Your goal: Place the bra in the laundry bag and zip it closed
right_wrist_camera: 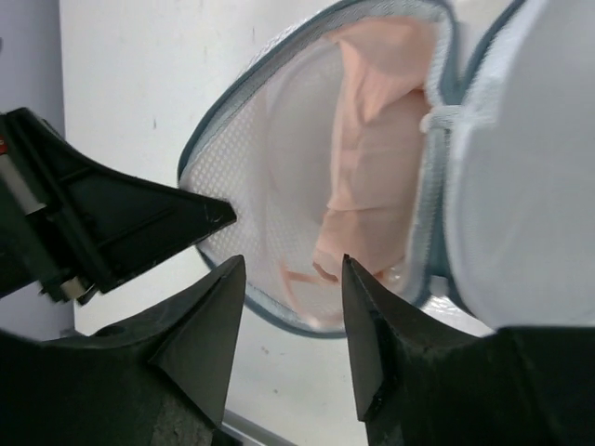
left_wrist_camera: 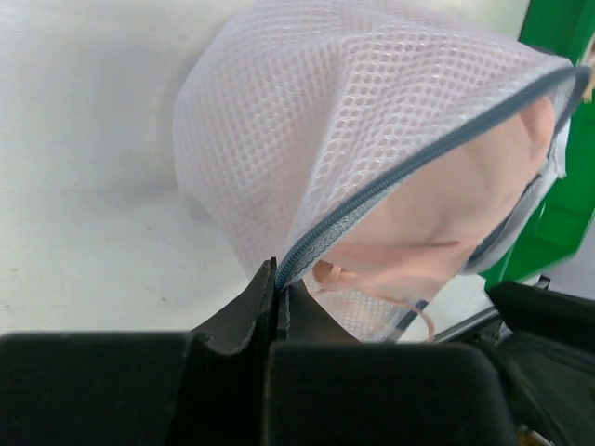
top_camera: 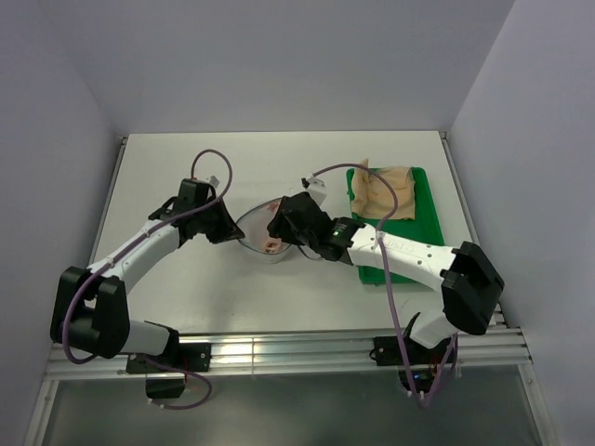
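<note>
The laundry bag [top_camera: 258, 229] lies mid-table, a white mesh bag with a grey zip rim [left_wrist_camera: 372, 195], its two halves gaping apart. The pale pink bra [right_wrist_camera: 372, 167] sits inside it, and a thin strap loops near the lower rim. My left gripper [left_wrist_camera: 277, 279] is shut on the zip rim at the bag's left edge. From the right, my right gripper [right_wrist_camera: 290, 262] stands open over the right part of the bag's open mouth with nothing between its fingers. The bag's other dome [right_wrist_camera: 530, 158] bulges to the right of the bra.
A green tray [top_camera: 423, 218] lies to the right of the bag, with a tan-beige garment [top_camera: 381, 193] draped over its far end. The right arm reaches across the tray's near left part. The left gripper's finger [right_wrist_camera: 139, 223] shows close to the right gripper.
</note>
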Controlling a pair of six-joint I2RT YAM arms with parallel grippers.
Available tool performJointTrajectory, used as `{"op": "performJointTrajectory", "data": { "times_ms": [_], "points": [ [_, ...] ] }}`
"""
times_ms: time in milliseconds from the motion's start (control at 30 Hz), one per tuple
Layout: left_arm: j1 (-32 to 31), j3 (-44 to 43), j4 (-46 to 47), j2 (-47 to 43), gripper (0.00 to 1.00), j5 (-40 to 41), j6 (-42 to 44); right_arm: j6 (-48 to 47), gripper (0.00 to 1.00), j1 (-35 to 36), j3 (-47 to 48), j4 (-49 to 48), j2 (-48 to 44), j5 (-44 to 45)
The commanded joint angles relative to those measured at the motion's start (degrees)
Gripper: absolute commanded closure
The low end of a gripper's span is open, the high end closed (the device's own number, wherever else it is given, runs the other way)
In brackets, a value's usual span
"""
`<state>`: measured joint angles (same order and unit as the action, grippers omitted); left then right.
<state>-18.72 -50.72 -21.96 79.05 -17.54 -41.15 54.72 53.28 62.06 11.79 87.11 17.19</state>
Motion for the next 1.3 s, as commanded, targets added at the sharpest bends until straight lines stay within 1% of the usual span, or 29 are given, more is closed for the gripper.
{"op": "performJointTrajectory", "data": {
  "times_ms": [0,100,200,300,367,400,467,500,567,600,667,700,767,867,933,967,1000,1033,1067,1100,1133,1200,1267],
  "points": [
    [1.9,1.7,-0.9,-0.6,1.00,1.4,1.0,-0.1,0.45,0.0,2.1,2.9,-3.9,2.7],
    [3.9,2.7,-2.0,-1.2,1.00,1.8,1.9,1.2,0.43,-1.1,-0.4,2.1,-6.5,2.1],
    [7.1,2.2,-3.5,-1.4,1.00,3.6,3.7,0.1,0.43,-3.7,-2.9,1.5,-7.4,1.4],
    [9.7,0.3,-5.7,-0.9,1.00,7.8,5.3,-1.7,0.43,-8.3,-5.2,-0.2,-8.2,0.0],
    [10.8,-1.7,-6.0,0.2,1.00,8.8,5.5,-3.0,0.43,-11.4,-6.2,-0.6,-8.4,-0.9],
    [10.9,-2.8,-6.1,0.7,0.98,8.9,5.5,-3.5,0.43,-12.2,-6.3,-0.7,-8.2,-1.4],
    [10.9,-6.3,-6.9,2.2,0.90,9.9,5.5,-4.4,0.43,-13.7,-6.0,-0.5,-8.0,-1.5],
    [10.9,-7.5,-7.1,2.7,0.82,10.0,5.6,-4.7,0.43,-14.2,-5.8,-0.4,-7.7,-1.9],
    [10.8,-11.4,-8.5,3.7,0.73,10.1,6.1,-5.3,0.43,-14.7,-5.5,-0.2,-7.3,-2.6],
    [10.8,-12.6,-9.1,4.1,0.63,10.0,6.3,-5.5,0.43,-14.8,-5.4,0.0,-6.9,-2.7],
    [10.8,-15.2,-10.2,4.4,0.55,10.0,7.0,-5.9,0.43,-15.1,-4.8,0.1,-6.1,-3.0],
    [10.8,-15.9,-10.6,4.3,0.48,10.6,7.3,-6.1,0.43,-15.7,-4.6,0.0,-5.1,-3.3],
    [10.8,-17.5,-11.9,4.3,0.43,11.2,8.1,-6.6,0.43,-16.4,-3.5,-0.3,-3.8,-4.4],
    [10.7,-18.9,-13.0,3.8,0.41,12.0,9.3,-7.6,0.43,-18.4,-1.6,-0.7,0.2,-6.3],
    [10.1,-19.5,-14.0,2.4,0.40,14.3,10.5,-7.9,0.43,-19.9,-1.1,-1.2,1.3,-7.8],
    [9.4,-20.6,-14.7,1.6,0.40,15.9,10.8,-8.1,0.43,-20.1,-0.9,-1.4,1.7,-8.6],
    [6.6,-21.4,-15.6,0.9,0.40,17.3,11.2,-8.2,0.43,-20.2,-0.7,-1.5,2.1,-8.6],
    [4.7,-22.0,-17.4,-1.0,0.40,23.1,12.0,-8.4,0.43,-20.5,-0.7,-1.5,2.2,-8.7],
    [2.0,-23.1,-18.3,-2.0,0.39,26.2,12.1,-8.6,0.43,-20.6,-0.7,-1.5,2.1,-8.8],
    [-3.8,-23.5,-19.1,-2.9,0.38,29.2,12.1,-8.6,0.43,-20.8,-0.8,-1.5,2.0,-8.8],
    [-6.5,-23.6,-20.6,-4.5,0.37,33.8,11.3,-8.6,0.43,-20.9,-1.0,-1.4,1.7,-8.8],
    [-11.9,-23.3,-22.1,-5.7,0.37,35.9,10.0,-8.4,0.43,-21.8,-1.3,-1.3,0.7,-9.3],
    [-14.6,-21.8,-23.6,-7.1,0.38,35.8,7.6,-8.3,0.43,-22.7,-1.4,-0.9,-0.5,-9.7]
  ]
}}
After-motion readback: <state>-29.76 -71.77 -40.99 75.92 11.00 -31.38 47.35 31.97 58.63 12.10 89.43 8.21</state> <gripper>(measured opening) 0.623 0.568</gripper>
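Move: The left hand already pinches the left rim of the open laundry bag; the bag's middle is some 6 cm to its right, 2 cm ahead and a little below, and the lid about 16 cm to its right and 1 cm ahead. The open, empty right hand has the lid level with it, about 9 cm to its right and below, the bag's middle 2 cm left and 3 ahead, the bra inside 3 ahead and 1 right, and the green bin some 31 cm to the right, level with it. Still pinching the bag's rim, the left hand draws it about 8 cm left and slightly down, then opens and lets go, going forward and up about 7 cm before swinging back rightward over the bag, rising further. The right hand, fingers staying open, lifts slightly, travels some 10 cm right and 5 cm forward past the lid's middle, then sinks about 5 cm with a little more forward towards the lid's outer edge; contact there can't be seen. ##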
